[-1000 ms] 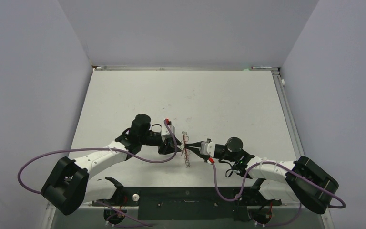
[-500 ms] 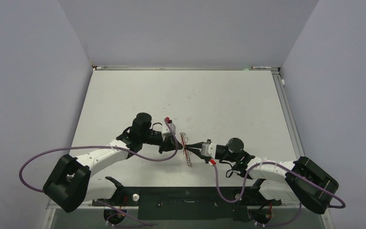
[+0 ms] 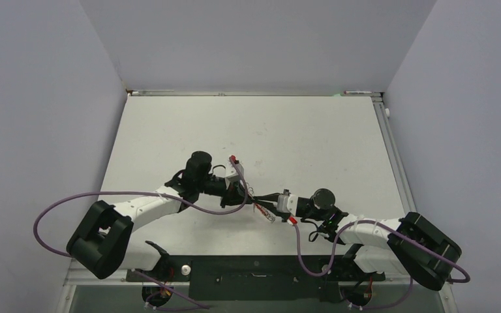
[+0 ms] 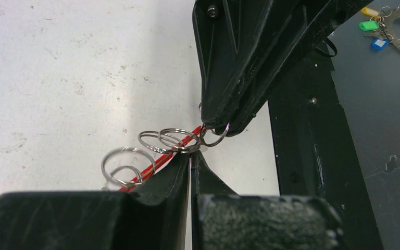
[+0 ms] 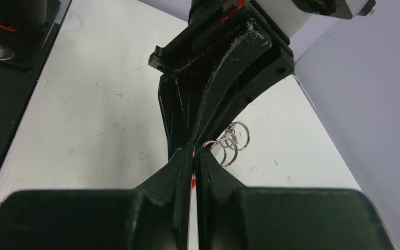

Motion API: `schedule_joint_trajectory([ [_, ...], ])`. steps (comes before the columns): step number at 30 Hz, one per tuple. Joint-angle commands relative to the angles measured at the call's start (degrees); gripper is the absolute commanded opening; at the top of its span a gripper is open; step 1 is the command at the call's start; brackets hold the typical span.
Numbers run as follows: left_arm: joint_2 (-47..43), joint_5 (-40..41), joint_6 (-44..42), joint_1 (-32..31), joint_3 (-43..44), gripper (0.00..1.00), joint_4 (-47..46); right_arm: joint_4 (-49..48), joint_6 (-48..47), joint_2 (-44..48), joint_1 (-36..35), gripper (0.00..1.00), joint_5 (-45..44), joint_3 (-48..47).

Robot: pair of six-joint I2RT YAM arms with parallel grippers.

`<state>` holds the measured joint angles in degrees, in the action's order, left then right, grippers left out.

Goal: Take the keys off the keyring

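Observation:
The keyring [image 3: 261,206] hangs well above the table between my two grippers, which meet tip to tip. It is a bright red strap [image 4: 159,159] threaded with several thin silver wire rings [image 4: 173,140]. My left gripper [image 4: 190,156] is shut, its tips pinching one ring where it crosses the strap. My right gripper [image 5: 194,151] is shut on the red strap [image 5: 192,183], and the rings [image 5: 232,139] fan out just right of its tips. The right gripper [image 4: 224,112] reaches in from above in the left wrist view. The keys are too small to pick out.
The white table [image 3: 300,143] stretches away behind the grippers, walled on three sides. The black base plate [image 3: 254,267] runs along the near edge. Coloured key tags [image 4: 371,25] on a metal ring lie on a dark surface beyond that edge. Purple cables [image 3: 137,193] loop from both arms.
My left gripper has closed onto the keyring and shifted a little right. The keyring has swung from upright to slanting down to the right. The right gripper has stayed shut.

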<state>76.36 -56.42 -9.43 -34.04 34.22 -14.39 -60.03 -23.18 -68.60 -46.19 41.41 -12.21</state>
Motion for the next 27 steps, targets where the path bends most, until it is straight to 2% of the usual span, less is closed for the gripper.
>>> schedule_joint_trajectory([
  [1,1.55,-0.52,1.53,-0.10,2.61,0.00,-3.52,-7.49,1.81,-0.91,0.09,0.05,1.65,-0.19],
  [7,2.26,0.28,1.36,0.93,2.48,0.00,-0.96,-5.55,2.28,-0.87,0.71,0.05,-1.17,-0.57],
  [14,0.97,-1.56,-3.21,6.09,2.80,0.00,8.84,-0.39,3.34,-0.56,3.26,0.05,-4.39,-1.27],
  [21,0.21,0.73,-10.10,13.65,8.73,0.00,26.73,9.24,4.31,-1.12,7.63,0.05,-5.71,-4.32],
  [27,3.50,9.03,-14.70,21.47,17.68,0.00,42.89,21.31,3.73,-1.08,11.09,0.05,-7.62,-8.40],
])
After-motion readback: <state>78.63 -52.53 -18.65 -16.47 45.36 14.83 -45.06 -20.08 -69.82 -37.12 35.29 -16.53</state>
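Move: The left fingers, already shut on the small key, sit among the keyring's wire rings: the keyring's middle is about 2 cm to their right, 2 cm back and 1 cm below, and the loose rings at its far end stand some 3 cm straight ahead, level with them. From the right fingers, which grip the keyring by its middle, that middle is about 1 cm back and 1 cm down, and the key is some 2 cm to the left and 1 cm ahead. The left hand keeps its pinch on the key, first sinks about 2.5 cm and then sweeps off left and forward, ever faster, to end some 11 cm away, swinging counter-clockwise and carrying the key away from the keyring. The right hand keeps its grip on the keyring and, starting to travel a little later, takes it forward about 6.5 cm while sinking and drifting right some 3 cm each, its wrist turning clockwise and tipping. ##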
